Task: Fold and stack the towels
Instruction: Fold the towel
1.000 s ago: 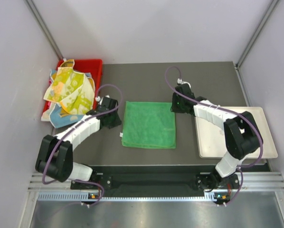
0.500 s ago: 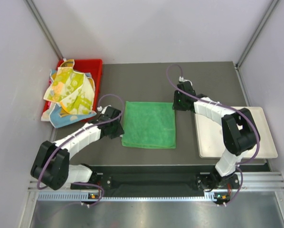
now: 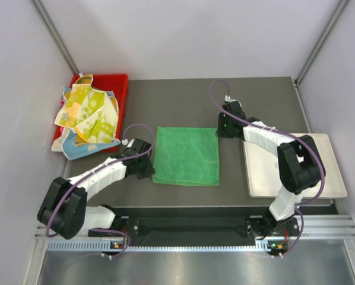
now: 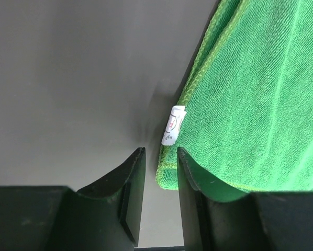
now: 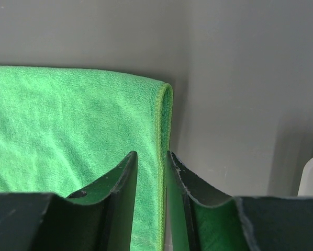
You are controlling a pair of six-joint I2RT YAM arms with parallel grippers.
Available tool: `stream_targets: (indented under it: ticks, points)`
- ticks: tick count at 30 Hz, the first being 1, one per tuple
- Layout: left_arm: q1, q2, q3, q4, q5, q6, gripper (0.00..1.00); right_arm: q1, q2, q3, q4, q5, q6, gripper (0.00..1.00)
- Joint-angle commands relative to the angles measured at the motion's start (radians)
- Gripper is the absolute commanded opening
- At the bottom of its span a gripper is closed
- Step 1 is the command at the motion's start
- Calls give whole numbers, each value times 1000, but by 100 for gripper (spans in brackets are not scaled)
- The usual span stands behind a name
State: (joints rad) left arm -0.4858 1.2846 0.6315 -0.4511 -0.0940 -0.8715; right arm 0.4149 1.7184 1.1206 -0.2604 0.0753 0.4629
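A green towel (image 3: 186,155) lies spread flat in the middle of the dark table. My left gripper (image 3: 149,170) is at its near-left corner. In the left wrist view that gripper (image 4: 159,157) is open, its jaws a little apart, and the towel's corner (image 4: 169,170) with a white tag (image 4: 173,125) lies just ahead of the gap. My right gripper (image 3: 222,129) is at the far-right corner. In the right wrist view that gripper (image 5: 151,157) is open and straddles the towel's hem (image 5: 164,120), which lies flat. More towels (image 3: 85,113), yellow patterned over light blue, are heaped in the red bin.
The red bin (image 3: 117,82) stands at the table's far left, with cloth spilling over its near rim. A white flat tray (image 3: 320,178) lies at the right edge, beside my right arm. Grey walls close in the left, back and right sides.
My left gripper has slid toward me along the towel's left edge to its near-left corner and is now close to the tag. The right gripper shifted slightly at the far-right corner.
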Motion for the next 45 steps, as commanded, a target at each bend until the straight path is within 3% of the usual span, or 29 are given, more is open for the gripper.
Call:
stream_targets:
  ticks: [1, 6, 19, 45]
  points:
    - [-7, -16, -16, 51, 11, -20, 34, -16, 4, 33, 39, -14, -13, 29]
    - [-7, -30, -15, 58, 11, -20, 29, -21, 1, 27, 46, -20, -13, 29]
    - [-7, -22, 7, 46, 20, -3, 0, -31, -2, 15, 55, -37, -10, 29]
    - [-8, -122, -12, -60, 89, 2, 0, -56, 21, 13, 78, -58, -7, 28]
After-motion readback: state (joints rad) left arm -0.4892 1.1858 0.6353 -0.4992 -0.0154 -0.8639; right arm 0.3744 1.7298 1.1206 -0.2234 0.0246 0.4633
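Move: Just at the left fingers lies the green towel's near-left corner, about 1 cm back and 1 cm to the right, some 1 cm below, between the open tips; the white tag on its left edge sits roughly 2 cm ahead. The towel's near-right corner is about 27 cm to the right and 4 cm back, and the red bin some 25 cm ahead and 23 cm left. From the right hand the near-left corner lies about 18 cm back, 26 cm left and 5 cm lower. Closing from about a third open to fully shut while staying in place, the left fingers pinch the towel's upper layer at its near-left corner, just short of the tag. Then the hand rises about 2 cm with it, easing some 1 cm back and 1 cm right, with a slight roll of about 5 degrees that lowers its left side. ##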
